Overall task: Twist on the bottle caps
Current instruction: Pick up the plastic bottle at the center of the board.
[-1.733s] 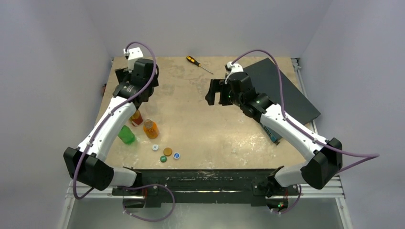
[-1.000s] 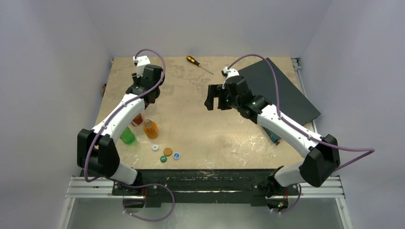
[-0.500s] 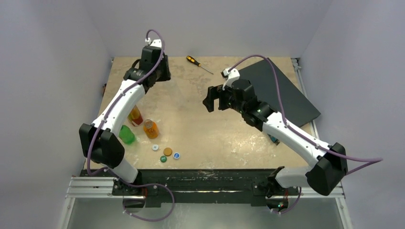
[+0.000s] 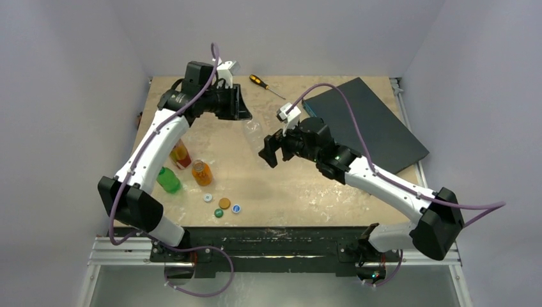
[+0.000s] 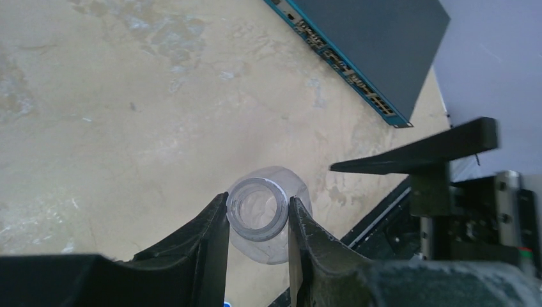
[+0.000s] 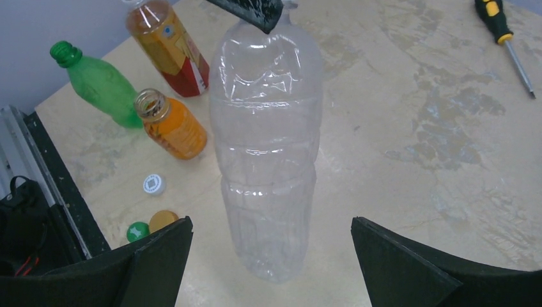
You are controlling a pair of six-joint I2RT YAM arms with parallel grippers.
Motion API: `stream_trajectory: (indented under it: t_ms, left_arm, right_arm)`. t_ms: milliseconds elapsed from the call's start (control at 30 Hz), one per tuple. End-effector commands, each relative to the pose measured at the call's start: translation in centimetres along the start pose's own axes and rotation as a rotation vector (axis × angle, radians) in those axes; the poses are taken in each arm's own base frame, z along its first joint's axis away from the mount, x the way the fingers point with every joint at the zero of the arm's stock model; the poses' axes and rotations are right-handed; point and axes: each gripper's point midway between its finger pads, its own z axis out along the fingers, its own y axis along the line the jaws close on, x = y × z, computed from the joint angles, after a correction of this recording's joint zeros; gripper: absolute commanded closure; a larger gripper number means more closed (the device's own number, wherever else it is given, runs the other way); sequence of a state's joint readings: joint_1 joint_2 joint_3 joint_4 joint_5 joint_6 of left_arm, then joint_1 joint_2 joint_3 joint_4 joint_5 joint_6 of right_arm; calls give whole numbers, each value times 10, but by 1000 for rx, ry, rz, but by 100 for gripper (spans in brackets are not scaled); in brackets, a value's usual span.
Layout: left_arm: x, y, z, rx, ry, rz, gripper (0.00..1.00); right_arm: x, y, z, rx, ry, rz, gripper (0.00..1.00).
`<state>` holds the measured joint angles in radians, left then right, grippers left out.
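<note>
My left gripper is shut on the neck of a clear bottle, which hangs upright at mid-table; its mouth is uncapped. My right gripper stands open, its fingers on either side of the bottle's lower body without touching it. At the near left stand a green bottle, an uncapped amber-orange bottle and a red-labelled bottle. Beside them lie loose bottle caps: white, orange, dark green and blue.
A black-and-yellow screwdriver lies at the back centre. A dark flat panel with a teal edge covers the back right. The table's black front rail runs just in front of the caps.
The left arm has swung from the back left toward the middle and its jaws have shut on the clear bottle's neck. The right gripper has moved left and nearer, up to the bottle.
</note>
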<state>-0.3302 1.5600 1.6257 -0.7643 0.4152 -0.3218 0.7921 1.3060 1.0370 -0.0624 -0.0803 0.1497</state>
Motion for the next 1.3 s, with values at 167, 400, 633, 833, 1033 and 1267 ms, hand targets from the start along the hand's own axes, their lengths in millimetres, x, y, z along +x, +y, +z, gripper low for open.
stream_trajectory:
  t_ms: [167, 400, 633, 833, 1033, 1267]
  left_arm:
    - [-10, -59, -49, 213, -59, 69, 100]
    - [-16, -75, -56, 286, -89, 56, 100]
    - [-20, -80, -53, 329, -121, 31, 100]
    - [-25, -73, -46, 302, -181, -15, 40]
    - [-30, -84, -51, 357, -293, -19, 15]
    - [-21, -93, -57, 400, -374, -60, 15]
  right_arm:
    - [26, 5, 7, -15, 31, -31, 1]
    - [30, 19, -3, -95, 0, 11, 9]
    - [14, 38, -11, -173, -72, 114, 39]
    - [-23, 52, -18, -223, -145, 226, 63]
    - [-68, 62, -19, -271, -205, 361, 61]
    - [-107, 61, -13, -295, -294, 502, 60]
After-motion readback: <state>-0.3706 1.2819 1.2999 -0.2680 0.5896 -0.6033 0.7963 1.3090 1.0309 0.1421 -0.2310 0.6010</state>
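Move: The left fingers already hold the clear plastic bottle by the neck. It hangs slanting, its middle about 7 cm back, 3 cm to the right and 8 cm below the left hand. From the open, empty right hand, the bottle's middle is roughly 3 cm ahead, 3 cm left and 5 cm lower. On the table, the orange bottle stands some 22 cm left and 7 cm back, the screwdriver about 22 cm straight ahead, both about 20 cm below. Down about 5 cm, easing back, the right hand brings its open fingers round the lower body of the plastic bottle and closes on it. The left hand backs off and rises with the neck, then opens wide and lets go. The right hand then lifts about 8 cm and goes a little left, its wrist turning some 30 degrees, while the left still rises slightly. ##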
